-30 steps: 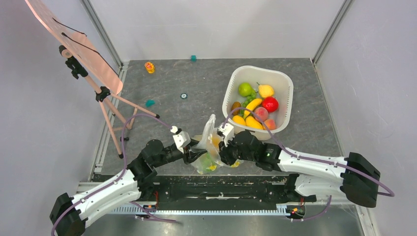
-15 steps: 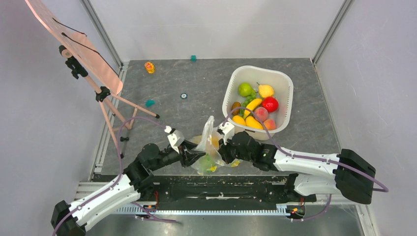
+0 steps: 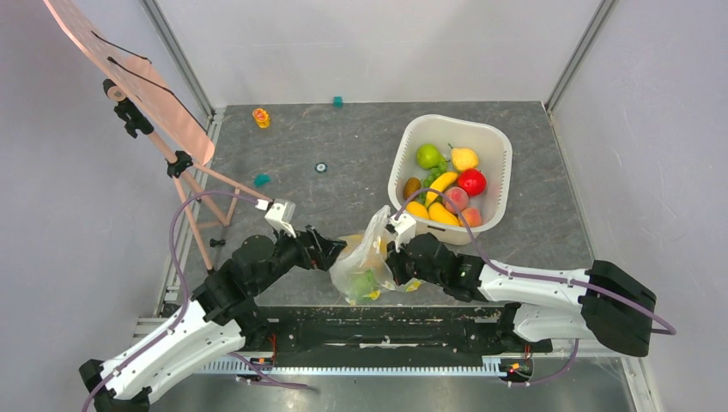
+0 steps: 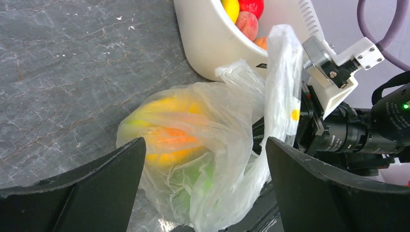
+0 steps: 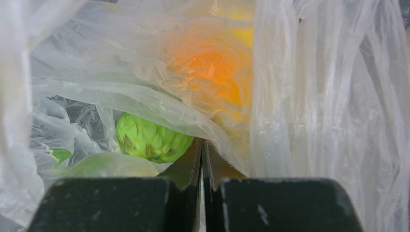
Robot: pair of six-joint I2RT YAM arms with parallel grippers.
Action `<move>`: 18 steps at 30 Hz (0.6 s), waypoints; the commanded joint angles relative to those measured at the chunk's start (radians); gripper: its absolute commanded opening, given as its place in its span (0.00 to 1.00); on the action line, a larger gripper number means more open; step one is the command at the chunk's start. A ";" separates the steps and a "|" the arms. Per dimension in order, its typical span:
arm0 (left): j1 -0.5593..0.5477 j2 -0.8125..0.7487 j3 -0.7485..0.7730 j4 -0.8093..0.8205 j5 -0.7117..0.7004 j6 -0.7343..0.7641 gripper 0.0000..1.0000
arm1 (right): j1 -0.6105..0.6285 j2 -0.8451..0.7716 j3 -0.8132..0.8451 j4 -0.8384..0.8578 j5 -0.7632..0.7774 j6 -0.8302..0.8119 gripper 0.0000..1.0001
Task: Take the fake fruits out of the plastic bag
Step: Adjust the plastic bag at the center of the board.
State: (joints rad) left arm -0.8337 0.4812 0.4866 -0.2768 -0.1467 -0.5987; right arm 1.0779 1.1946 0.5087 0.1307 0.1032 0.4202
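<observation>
The plastic bag (image 3: 365, 262) sits crumpled on the table near the front edge, between my two grippers. Inside it are fake fruits: an orange-yellow fruit (image 4: 169, 140) and a bumpy green fruit (image 5: 145, 137) under the film. My left gripper (image 3: 336, 251) is open just left of the bag, with its jaws wide either side of the bag (image 4: 212, 121) and not touching it. My right gripper (image 3: 391, 262) is at the bag's right side. In the right wrist view its jaws (image 5: 202, 145) are shut on a fold of the bag film (image 5: 309, 96).
A white basin (image 3: 403, 154) holding several toy fruits stands just behind the bag at the right. An easel (image 3: 172, 154) stands at the left. Small blocks (image 3: 261, 118) (image 3: 337, 101) (image 3: 262, 180) and a small round piece (image 3: 321, 167) lie further back.
My left gripper has drawn back to the left, away from the bag. The bag's upper part has shifted a little to the right. The right gripper has stayed at the bag.
</observation>
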 commanded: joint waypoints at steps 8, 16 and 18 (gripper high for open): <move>-0.004 0.066 0.184 -0.103 0.088 -0.011 0.58 | 0.006 -0.049 -0.030 0.107 0.015 0.041 0.00; -0.127 0.298 0.450 -0.187 0.081 -0.015 0.02 | 0.005 -0.039 -0.038 0.152 0.012 0.089 0.00; -0.179 0.333 0.488 -0.192 0.037 -0.033 0.02 | 0.005 -0.044 -0.050 0.169 0.021 0.108 0.00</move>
State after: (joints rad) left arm -0.9314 0.7715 0.8829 -0.4389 -0.0525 -0.6167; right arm 1.0779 1.1683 0.4789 0.2287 0.1032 0.4812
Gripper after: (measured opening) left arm 0.027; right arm 0.004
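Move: Off the left hand's right side rises the plastic bag's loose white handle, about 7 cm right, 4 cm ahead and some 4 cm lower; the bag's body lies roughly 10 cm right, 4 cm ahead and 14 cm down. The green fruit inside is about 9 cm right, level ahead and 16 cm below, and the fruit basket 28 cm right, 22 cm farther out and 15 cm down. From the right hand the bag's body is about 3 cm left, 5 cm ahead and 5 cm below. Shutting from wide open beside the bag's loose handle, the left fingers close fully as the hand climbs about 7 cm, slowly at first and then quickly, and swings some 5 cm right across the bag, turning about 10 degrees clockwise. Whether the fingers catch any plastic can't be seen. The right gripper keeps its shut hold on the bag, lifting slightly and rolling its left side up a little. ##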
